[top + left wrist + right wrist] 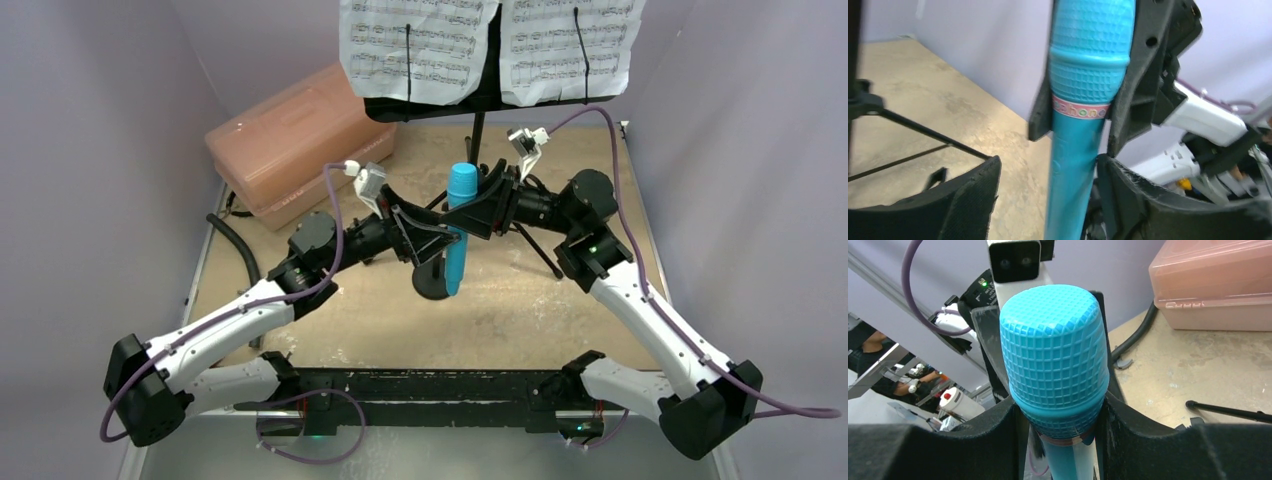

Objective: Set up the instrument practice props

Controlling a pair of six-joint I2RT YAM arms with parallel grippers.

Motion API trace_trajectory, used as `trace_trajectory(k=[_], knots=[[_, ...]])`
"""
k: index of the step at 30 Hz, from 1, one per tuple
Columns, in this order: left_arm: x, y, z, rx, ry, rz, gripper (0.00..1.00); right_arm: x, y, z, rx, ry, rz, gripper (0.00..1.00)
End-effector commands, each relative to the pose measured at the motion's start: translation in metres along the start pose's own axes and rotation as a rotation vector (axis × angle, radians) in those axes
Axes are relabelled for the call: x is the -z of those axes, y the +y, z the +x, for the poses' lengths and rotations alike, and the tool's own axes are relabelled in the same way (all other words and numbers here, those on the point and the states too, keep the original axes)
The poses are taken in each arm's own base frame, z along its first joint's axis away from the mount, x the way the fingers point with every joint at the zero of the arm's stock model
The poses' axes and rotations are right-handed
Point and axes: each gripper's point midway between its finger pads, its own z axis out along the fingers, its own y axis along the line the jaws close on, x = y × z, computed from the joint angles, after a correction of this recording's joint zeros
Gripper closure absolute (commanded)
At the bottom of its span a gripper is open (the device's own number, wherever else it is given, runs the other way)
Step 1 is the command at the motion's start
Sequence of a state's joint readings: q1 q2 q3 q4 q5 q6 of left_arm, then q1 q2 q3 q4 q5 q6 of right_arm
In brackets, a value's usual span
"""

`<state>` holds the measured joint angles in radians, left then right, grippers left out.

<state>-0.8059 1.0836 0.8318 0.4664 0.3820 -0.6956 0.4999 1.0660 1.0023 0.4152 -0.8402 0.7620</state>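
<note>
The cyan-blue microphone [461, 190] stands upright at mid table. My right gripper [480, 207] is shut on its gridded head [1055, 365], with both pads pressed against it [1059, 405]. My left gripper [432, 240] is open around the handle [1073, 190]. Its right finger [1133, 200] is at the handle and its left finger [973, 200] stands well apart. The mic stand's round black base [430, 287] lies under the microphone's lower end; its holder is hidden. The black music stand [490, 70] at the back holds two white pages [415, 45] [570, 40].
The pink translucent box [295, 135] sits at the back left and shows in the right wrist view [1213, 285]. A black cable [235, 245] runs beside it. The music stand's tripod legs [540, 250] spread behind and right of the microphone.
</note>
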Motion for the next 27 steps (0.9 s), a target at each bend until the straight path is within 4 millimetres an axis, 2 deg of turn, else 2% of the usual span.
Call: trace_trajectory(k=[1, 3, 5, 9, 13, 16, 20, 24, 27], knots=[[0.021, 0.027, -0.050, -0.019, -0.267, -0.207, 0.19, 0.005, 0.020, -0.015, 0.104, -0.021, -0.002, 1.00], [0.034, 0.041, -0.057, -0.003, -0.324, -0.303, 0.12, 0.008, 0.019, -0.016, 0.107, -0.029, 0.026, 1.00], [0.047, 0.054, -0.061, 0.013, -0.366, -0.394, 0.09, 0.010, 0.016, -0.020, 0.139, -0.046, 0.065, 1.00], [0.067, 0.080, -0.053, 0.073, -0.362, -0.567, 0.07, 0.018, 0.007, -0.027, 0.162, -0.088, 0.163, 1.00], [0.088, 0.110, -0.025, 0.144, -0.242, -0.800, 0.07, 0.027, -0.003, -0.038, 0.197, -0.144, 0.264, 1.00], [0.098, 0.124, -0.004, 0.189, -0.149, -0.919, 0.06, 0.033, -0.007, -0.045, 0.231, -0.181, 0.316, 1.00], [0.100, 0.131, 0.018, 0.276, -0.099, -0.956, 0.06, 0.038, -0.009, -0.055, 0.287, -0.222, 0.353, 1.00], [0.088, 0.131, 0.034, 0.371, -0.117, -0.885, 0.06, 0.039, -0.005, -0.068, 0.347, -0.257, 0.358, 1.00], [0.079, 0.128, 0.037, 0.439, -0.158, -0.821, 0.06, 0.038, -0.004, -0.076, 0.376, -0.284, 0.359, 1.00]])
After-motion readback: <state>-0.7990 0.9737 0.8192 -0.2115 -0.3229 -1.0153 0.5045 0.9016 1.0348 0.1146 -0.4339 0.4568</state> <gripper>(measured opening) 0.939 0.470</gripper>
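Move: For the left hand, the microphone stand's clip is about 6 cm ahead, 2 cm right and 17 cm below. The music stand's leg hub lies some 21 cm ahead of this hand, 9 cm right and 24 cm down. From the right hand, which already grips the blue microphone below its head, the clip is about 5 cm ahead, 3 cm left and 22 cm down. Left opens off the blue microphone, swings forward-left, then drops 12 cm beside the stand; right carries it forward-right. ##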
